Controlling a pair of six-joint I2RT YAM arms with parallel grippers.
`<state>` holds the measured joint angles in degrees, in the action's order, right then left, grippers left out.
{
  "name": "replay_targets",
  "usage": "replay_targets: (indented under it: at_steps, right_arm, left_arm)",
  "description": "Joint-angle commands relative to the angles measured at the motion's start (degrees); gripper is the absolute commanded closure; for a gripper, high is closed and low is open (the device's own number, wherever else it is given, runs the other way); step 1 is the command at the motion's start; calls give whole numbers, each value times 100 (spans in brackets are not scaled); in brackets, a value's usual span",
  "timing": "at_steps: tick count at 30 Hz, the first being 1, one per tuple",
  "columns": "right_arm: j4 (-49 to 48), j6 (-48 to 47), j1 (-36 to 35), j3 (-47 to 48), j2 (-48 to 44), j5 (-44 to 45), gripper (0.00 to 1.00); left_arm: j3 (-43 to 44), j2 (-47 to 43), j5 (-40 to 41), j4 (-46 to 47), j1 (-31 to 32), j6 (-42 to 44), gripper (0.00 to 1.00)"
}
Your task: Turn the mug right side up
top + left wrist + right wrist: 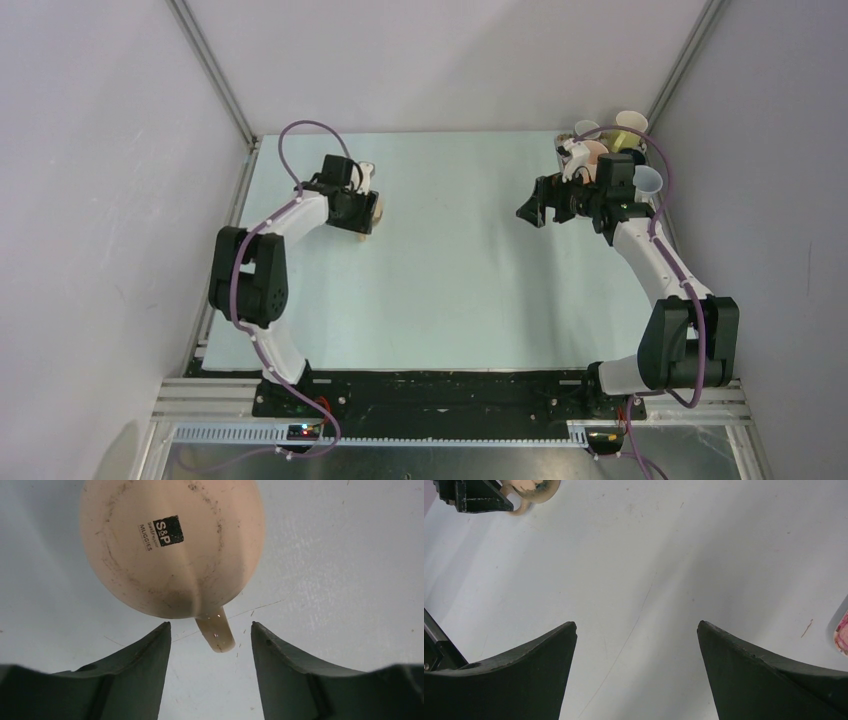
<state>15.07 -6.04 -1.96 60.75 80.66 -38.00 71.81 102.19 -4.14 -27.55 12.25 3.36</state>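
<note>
A beige mug (170, 545) stands upside down on the table's left back part, its scuffed base with a black printed label facing my left wrist camera. Its handle (216, 632) points to the front between the fingers of my left gripper (210, 625), which is open, with both fingers clear of the handle. From above, the mug (376, 208) is mostly hidden under the left gripper (362, 214). My right gripper (530, 211) hovers open and empty over the right back part of the table; its wrist view shows the gripper (636, 625) above bare table and the mug (536, 487) far off.
Several cups and mugs (610, 140) are clustered in the back right corner, just behind the right wrist. The corner of the patterned tray under them shows at the right edge of the right wrist view. The pale table (450, 290) is walled by grey panels at the left, back and right.
</note>
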Motion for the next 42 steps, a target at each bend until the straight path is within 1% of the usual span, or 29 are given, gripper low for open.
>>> replay_targets:
  at_steps: [1,2,3,6,7,8,9,10,11,12,15,19,21,25,27,32,36,37,39,42]
  right_arm:
    - [-196,7,20,-22,-128,-85,4]
    - [-192,7,20,-25,-124,-85,5]
    - [-194,7,24,-21,-122,-92,5]
    - [-191,7,23,-21,-107,-106,5]
    - [-194,7,21,-20,-105,-109,5]
    - [-190,7,16,-20,-97,-111,5]
    - [-194,7,19,-26,-96,-111,5]
    - [-190,7,19,-23,-91,-116,5]
    - [-189,7,20,-20,-88,-118,5]
    - [-189,7,20,-15,-86,-137,5]
    - [-204,22,15,-16,-74,-173,5]
    - [-200,32,9,-25,-46,-203,5]
    - [-205,34,11,-18,-36,-208,5]
    - [-209,50,23,-16,-8,-263,5]
    - [-210,64,21,-21,16,-314,5]
    - [-237,155,7,-26,67,-455,5]
    - [-304,378,-16,-23,99,-750,5]
    - [-340,421,-29,-21,110,-908,5]
    - [-449,742,-89,-27,143,-1206,5]
    - [-691,1206,-167,-27,186,-1591,5]
  left_arm:
    - [300,81,34,127,-7,-109,41]
    - [314,88,31,127,-7,-113,44]
    - [319,94,35,127,-5,-119,50]
    - [327,95,35,134,-7,-122,58]
    - [325,88,31,131,-10,-124,65]
    - [325,79,28,129,-5,-124,69]
    - [320,76,28,134,-9,-118,77]
    - [323,69,32,131,-5,-108,82]
    - [324,67,30,132,-4,-96,94]
    - [324,49,26,130,-6,-80,98]
    - [368,-13,-67,115,-7,-6,100]
    - [530,-129,-461,13,-9,123,100]
    - [655,-208,-709,-24,-10,134,100]
    - [950,-260,-1552,-69,-12,5,100]
    - [1104,-230,-1964,-70,-4,-142,100]
    - [1343,-1,-2584,-69,-10,-647,100]
    - [1367,282,-3191,-74,-11,-1017,100]
    - [1373,367,-3447,-61,-12,-1134,100]
    - [1357,469,-3864,29,-10,-1351,100]
    - [1244,447,-4493,494,-10,-1656,100]
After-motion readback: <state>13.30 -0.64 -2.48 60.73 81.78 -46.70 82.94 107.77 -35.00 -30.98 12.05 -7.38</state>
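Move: At the left fingertips, the handle of the upturned tan mug already stands between the open pads; the mug's middle lies roughly 6 cm ahead, with no sideways offset and about 1 cm lower. The table around it is bare. From the idle right hand, that mug is far off to the left, some 38 cm, about 7 cm farther out and roughly 13 cm below. Closing from about two-thirds open, the left fingers pinch the handle while the hand almost stays in place, then lift and carry the mug about 10 cm right towards the right hand, rising some 6 cm and easing down slightly at the end. The wrist rolls about 30 degrees, swinging the fingertips rightward. Late on, the open right hand shifts a couple of centimetres left towards the mug. ##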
